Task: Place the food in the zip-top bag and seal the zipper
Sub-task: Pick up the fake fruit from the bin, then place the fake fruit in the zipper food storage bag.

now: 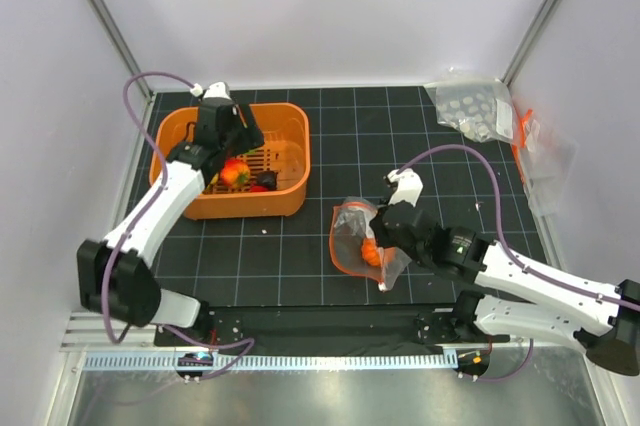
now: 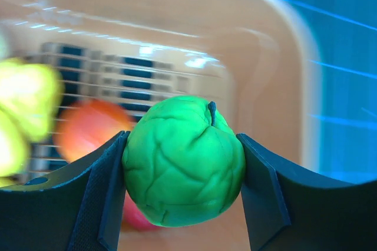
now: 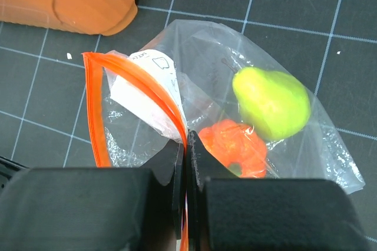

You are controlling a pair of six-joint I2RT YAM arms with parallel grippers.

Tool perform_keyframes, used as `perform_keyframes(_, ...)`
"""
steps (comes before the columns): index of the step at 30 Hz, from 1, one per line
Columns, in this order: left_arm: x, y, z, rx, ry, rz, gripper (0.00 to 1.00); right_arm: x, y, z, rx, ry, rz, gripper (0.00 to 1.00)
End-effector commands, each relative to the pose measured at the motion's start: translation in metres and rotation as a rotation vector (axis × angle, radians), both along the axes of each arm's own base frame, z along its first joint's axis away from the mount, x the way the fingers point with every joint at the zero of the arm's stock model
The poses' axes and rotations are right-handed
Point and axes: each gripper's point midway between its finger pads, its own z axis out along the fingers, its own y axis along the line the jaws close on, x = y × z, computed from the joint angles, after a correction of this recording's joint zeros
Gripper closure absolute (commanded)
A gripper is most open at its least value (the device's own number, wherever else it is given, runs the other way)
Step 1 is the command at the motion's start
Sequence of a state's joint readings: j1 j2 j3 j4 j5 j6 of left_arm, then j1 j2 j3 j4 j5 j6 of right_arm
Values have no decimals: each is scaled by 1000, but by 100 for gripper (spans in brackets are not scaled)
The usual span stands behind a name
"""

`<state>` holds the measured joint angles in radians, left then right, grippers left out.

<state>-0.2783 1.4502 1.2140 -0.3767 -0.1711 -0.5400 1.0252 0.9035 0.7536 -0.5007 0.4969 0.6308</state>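
Note:
My left gripper [image 2: 184, 168] is shut on a green toy fruit [image 2: 184, 162] with a wrinkled skin, above the orange basket [image 1: 291, 191]; in the top view it [image 1: 231, 146] is over the basket's middle. Red, orange and yellow food [image 1: 238, 173] lies under it. My right gripper [image 3: 187, 145] is shut on the upper lip of the zip-top bag [image 3: 206, 62], on its orange-red zipper [image 3: 147, 86]. The bag's mouth gapes to the left. Inside lie a yellow-green pear [image 3: 271, 102] and an orange piece [image 3: 232, 148]. The bag [image 1: 362, 238] lies right of the basket.
Other clear bags lie at the back right: one with a white-dotted sheet [image 1: 470, 106] and more with orange strips [image 1: 535, 151] by the right wall. The basket's corner [image 3: 76, 0] is just left of the bag's mouth. The mat is black with a white grid.

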Motion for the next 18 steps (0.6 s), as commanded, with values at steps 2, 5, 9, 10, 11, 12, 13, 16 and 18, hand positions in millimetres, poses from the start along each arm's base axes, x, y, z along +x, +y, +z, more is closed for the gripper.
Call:
perform_keyframes(2,-35,-46,34,-67,-91,-151,65,7,11,17,50,-22,-4,99)
perform_keyframes(5,-66,-74,45,-121,-105,-242,66,10,14,15,48,-17,-18,99)
perform_keyframes(9,-108,-101,56,-221,-120,-339,66,12,19,11,57,1,-36,99)
perform_keyframes(10,-125,-115,48,-250,-94,-400,66,13,21,13,62,8,-44,99)
perform_keyframes(11,-135,-124,52,-283,-99,-443,66,12,20,10,49,23,-49,99)
perform_keyframes(12,-146,-128,57,-304,-110,-468,66,12,21,9,51,28,-51,99)
perform_keyframes(13,-160,-139,49,-322,-87,-503,66,12,23,13,70,31,-55,99)
perform_keyframes(16,-187,-156,49,-358,-81,-571,66,12,31,24,108,36,-40,99)
perform_keyframes(18,-195,-164,50,-366,-86,-595,66,12,40,31,135,38,-19,99)
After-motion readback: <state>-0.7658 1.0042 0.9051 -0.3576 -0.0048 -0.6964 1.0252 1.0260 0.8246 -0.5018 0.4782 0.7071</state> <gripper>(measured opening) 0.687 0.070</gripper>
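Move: The left gripper already holds the green pepper over the bin; the bag mouth it is bound for lies about 24 cm back, 25 cm to the right and some 10 cm lower. The bin's near right corner is roughly 15 cm back, 13 cm right and 8 cm below it, the red-yellow apple 5 cm back, 7 cm left and 15 cm below. From the right gripper, pinching the bag's rim, the mouth is about level fore and aft, 6 cm left and 5 cm below. Bring the left gripper, with the green pepper kept in its fingers, back some 18 cm and right about 15 cm out of the bin towards the bag mouth, rising about 4 cm early on and then running nearly level. Swing the wrist about 30 degrees clockwise on the way, left side dipping. Keep the right gripper's pinch on the zipper rim and ease it about 2 cm left. ##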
